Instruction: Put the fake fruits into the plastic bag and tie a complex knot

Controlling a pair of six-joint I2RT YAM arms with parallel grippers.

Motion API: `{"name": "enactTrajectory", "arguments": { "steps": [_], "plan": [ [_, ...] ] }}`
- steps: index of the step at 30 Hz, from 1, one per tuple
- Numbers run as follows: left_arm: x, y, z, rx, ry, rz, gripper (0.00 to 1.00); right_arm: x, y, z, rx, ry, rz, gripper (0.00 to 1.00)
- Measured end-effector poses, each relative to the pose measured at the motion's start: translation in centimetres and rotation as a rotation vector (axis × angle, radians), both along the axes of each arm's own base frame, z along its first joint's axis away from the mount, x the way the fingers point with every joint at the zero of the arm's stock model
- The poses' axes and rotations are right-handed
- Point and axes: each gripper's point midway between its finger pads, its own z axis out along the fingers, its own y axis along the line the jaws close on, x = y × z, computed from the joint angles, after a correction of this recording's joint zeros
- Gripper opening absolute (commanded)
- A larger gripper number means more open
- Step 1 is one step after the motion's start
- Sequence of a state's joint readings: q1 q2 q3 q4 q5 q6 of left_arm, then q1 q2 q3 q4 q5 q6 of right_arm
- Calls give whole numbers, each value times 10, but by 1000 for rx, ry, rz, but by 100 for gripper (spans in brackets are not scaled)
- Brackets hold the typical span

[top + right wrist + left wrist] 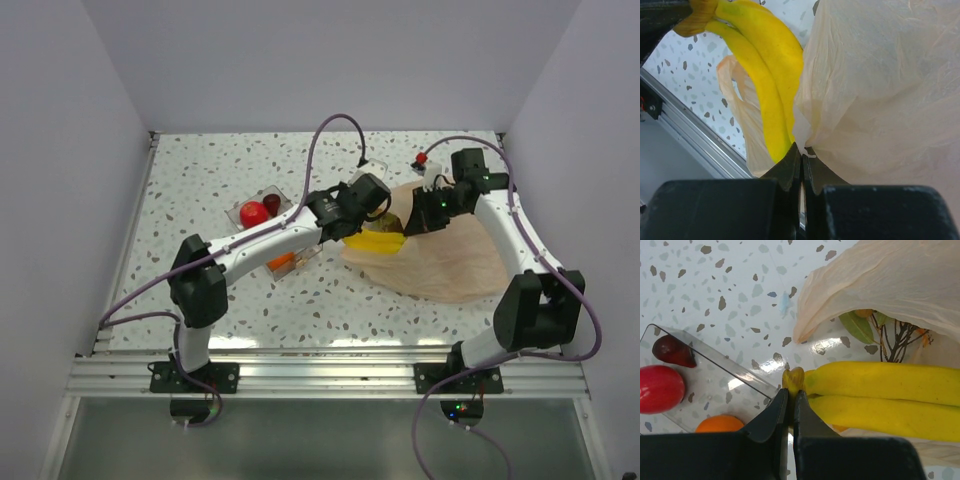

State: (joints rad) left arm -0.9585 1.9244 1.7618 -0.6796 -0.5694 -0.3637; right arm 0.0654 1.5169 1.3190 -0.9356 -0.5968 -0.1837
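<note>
My left gripper [791, 400] is shut on the stem end of the yellow banana [880, 395], a two-finger bunch that points into the mouth of the peach plastic bag [890, 285]. A green leaf [857, 326] on dark twigs lies under the bag's lifted edge. My right gripper [802, 152] is shut on the bag's rim [880, 90] and holds it up beside the banana [765, 75]. From above, the bag [450, 265] lies right of centre with both grippers at its left opening. A red apple [657, 388] and a dark red fruit [674, 351] sit in the clear tray [715, 385]. An orange piece [720, 424] lies in it too.
The clear tray [240, 208] sits left of the bag on the speckled table. A small red part sits on the cable end at my right gripper's camera. A loose bag handle [740, 110] hangs over the table near the aluminium rail [690, 135].
</note>
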Motion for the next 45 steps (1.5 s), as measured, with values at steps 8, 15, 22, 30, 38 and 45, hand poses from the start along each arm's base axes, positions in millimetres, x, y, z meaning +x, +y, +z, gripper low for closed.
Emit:
{"name": "enactTrajectory", "arguments": {
  "steps": [8,15,22,30,38,45],
  "plan": [
    [-20,-23,3,-69,61,-63,0,-1,0,-5,0,8,-1,0],
    [-22,-50,9,-210,77,-97,0,0,0,-6,1,4,-3,0],
    [-8,-70,7,-267,65,-51,0,1,1,-5,9,-2,-5,0],
    [3,-48,-34,-263,110,51,0,-2,7,5,49,-7,-7,0],
    [23,-18,-53,-243,115,129,0,0,11,20,82,-32,-25,0],
    [31,-16,-38,-299,104,126,0,-1,20,28,142,-28,-19,0]
  ]
}}
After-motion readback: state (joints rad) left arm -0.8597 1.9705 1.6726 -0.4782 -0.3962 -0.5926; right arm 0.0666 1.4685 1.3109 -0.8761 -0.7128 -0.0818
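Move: The left gripper already holds the bananas by the stem, their bodies lying into the bag's mouth, whose middle is about 8 cm to its right, level fore and aft, and some 7 cm lower. The grapes in the bag lie roughly 10 cm right, 4 cm ahead and 9 cm below; the orange in the tray is about 17 cm left and 5 cm back. From the right gripper, shut on the upper rim, the mouth's middle is about 6 cm left and 5 cm below. Bring the left gripper about 7 cm right and slightly back to feed the bananas deeper into the bag, rolling its left side down some 15 degrees; then swing it back left and forward while sinking about 6 cm under the upper rim, lifting a little last. Keep the stem pinched. Keep the rim pinched in the right gripper, raising it about 3 cm late, drifting left. ##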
